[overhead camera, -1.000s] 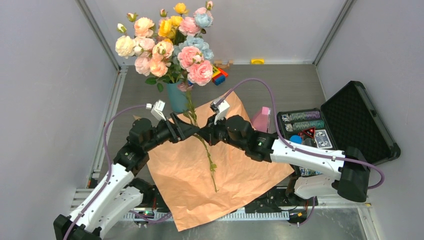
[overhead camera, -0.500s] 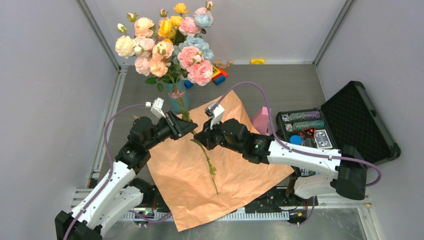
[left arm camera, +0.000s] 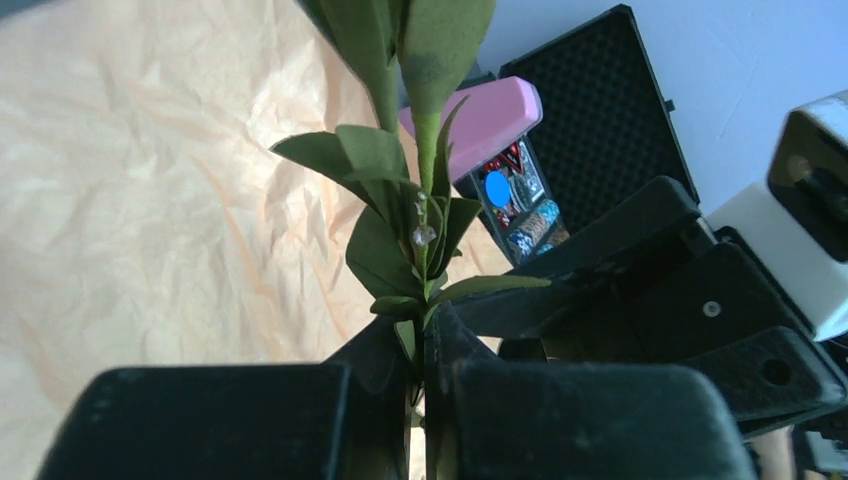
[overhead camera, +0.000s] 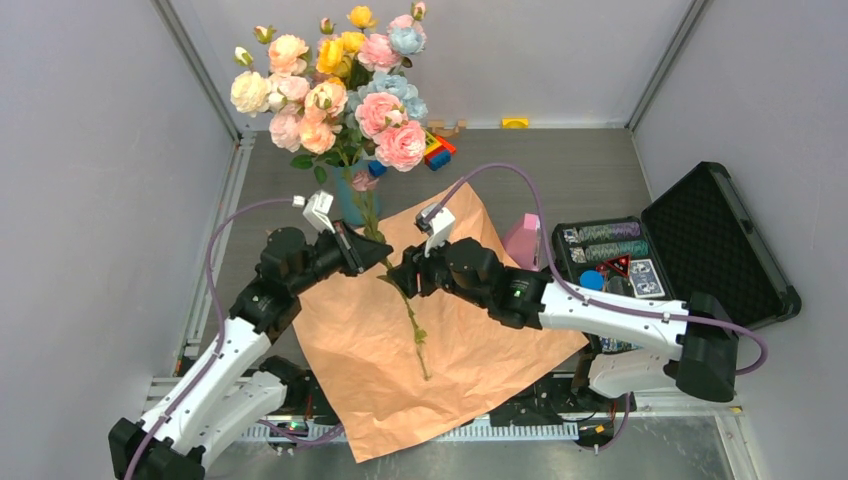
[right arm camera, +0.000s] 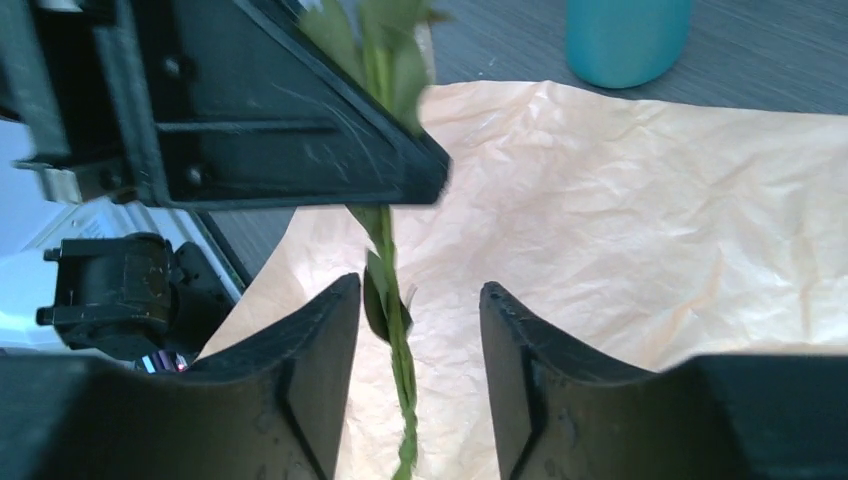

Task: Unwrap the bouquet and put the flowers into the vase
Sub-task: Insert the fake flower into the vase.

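The bouquet's tan-orange paper [overhead camera: 470, 340] lies spread flat on the table. One flower, a leafy green stem [overhead camera: 405, 310] with a small mauve bloom [overhead camera: 362, 182], hangs slanted above the paper. My left gripper [overhead camera: 377, 256] is shut on the stem's upper part, and the stem [left arm camera: 424, 235] rises out of the closed fingertips [left arm camera: 385, 350]. My right gripper [right arm camera: 418, 292] is open just below, the stem [right arm camera: 396, 330] loose between its fingers. The teal vase [overhead camera: 350, 203] stands behind the paper, close by the bloom and full of large pink, peach, yellow and blue blooms [overhead camera: 340, 90].
A pink wedge box [overhead camera: 522, 240] stands at the paper's right edge. An open black case [overhead camera: 700, 235] of small items lies beyond it. Toy blocks [overhead camera: 437, 152] sit by the back wall. Grey walls enclose the table on three sides.
My left gripper has closed on the stem. My right gripper, shut on it a second ago, has opened. The flower has shifted slightly up and toward the vase.
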{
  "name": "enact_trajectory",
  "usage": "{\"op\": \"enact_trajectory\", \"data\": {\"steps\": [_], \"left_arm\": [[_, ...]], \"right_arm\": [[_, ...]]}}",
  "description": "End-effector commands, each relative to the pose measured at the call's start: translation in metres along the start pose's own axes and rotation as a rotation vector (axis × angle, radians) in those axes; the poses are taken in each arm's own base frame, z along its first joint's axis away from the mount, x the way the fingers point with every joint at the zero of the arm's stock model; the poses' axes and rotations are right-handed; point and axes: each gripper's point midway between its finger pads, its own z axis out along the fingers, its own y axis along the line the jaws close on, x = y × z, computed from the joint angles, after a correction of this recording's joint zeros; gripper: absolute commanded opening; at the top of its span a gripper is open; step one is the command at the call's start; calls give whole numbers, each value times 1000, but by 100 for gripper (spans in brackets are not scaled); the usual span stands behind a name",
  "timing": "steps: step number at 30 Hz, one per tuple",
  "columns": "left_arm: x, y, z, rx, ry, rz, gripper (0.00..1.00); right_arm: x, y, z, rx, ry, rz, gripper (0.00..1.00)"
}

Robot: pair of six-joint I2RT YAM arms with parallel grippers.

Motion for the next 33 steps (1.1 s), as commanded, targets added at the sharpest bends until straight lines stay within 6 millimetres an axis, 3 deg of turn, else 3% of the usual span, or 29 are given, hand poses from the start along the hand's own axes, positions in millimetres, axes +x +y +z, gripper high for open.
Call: {"op": "enact_trajectory", "data": {"steps": [1, 6, 9, 14, 20, 27, 33], "left_arm": [[-45, -34, -10, 36, -95, 336, 0], [-88, -54, -22, 4, -197, 635, 0], [-110, -68, -26, 4, -248, 731, 0], [-137, -86, -32, -13, -289, 852, 0], [-173, -104, -47, -59, -382, 952, 0], [-214, -149, -66, -22, -559, 1074, 0], [-246, -172, -71, 2, -712, 1091, 0]], "right_arm": [[-31, -16, -22, 89, -111, -21, 57], [-36, -49, -45, 206, -145, -41, 70], [-41, -75, -63, 286, -150, -44, 72], [-52, -137, -98, 499, -169, -45, 73], [-52, -185, -135, 635, -194, -3, 76], [-49, -220, -158, 787, -224, 33, 77], [-53, -224, -163, 816, -241, 32, 77]]}}
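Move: My left hand already grips the flower stem; the vase it is meant for stands about 21 cm ahead, 7 cm to the left, its middle some 13 cm lower. The blue block lies roughly 10 cm beyond the vase and 3 cm to its right; the wrapping paper's middle is level with this hand, 9 cm right, 24 cm below. From my right hand the vase is about 26 cm ahead and 9 cm left, 12 cm lower; the pink box is some 16 cm ahead, 29 cm right, 19 cm lower. Keeping the stem pinched, my left hand lifts it about 24 cm, easing forward and left, and rolls roughly 65 degrees about its fingers so the bloom swings up and the stem hangs below. My right hand opens wider, comes free of the stem and retreats some 26 cm right and a little forward, towards the pink box, turning clockwise. ##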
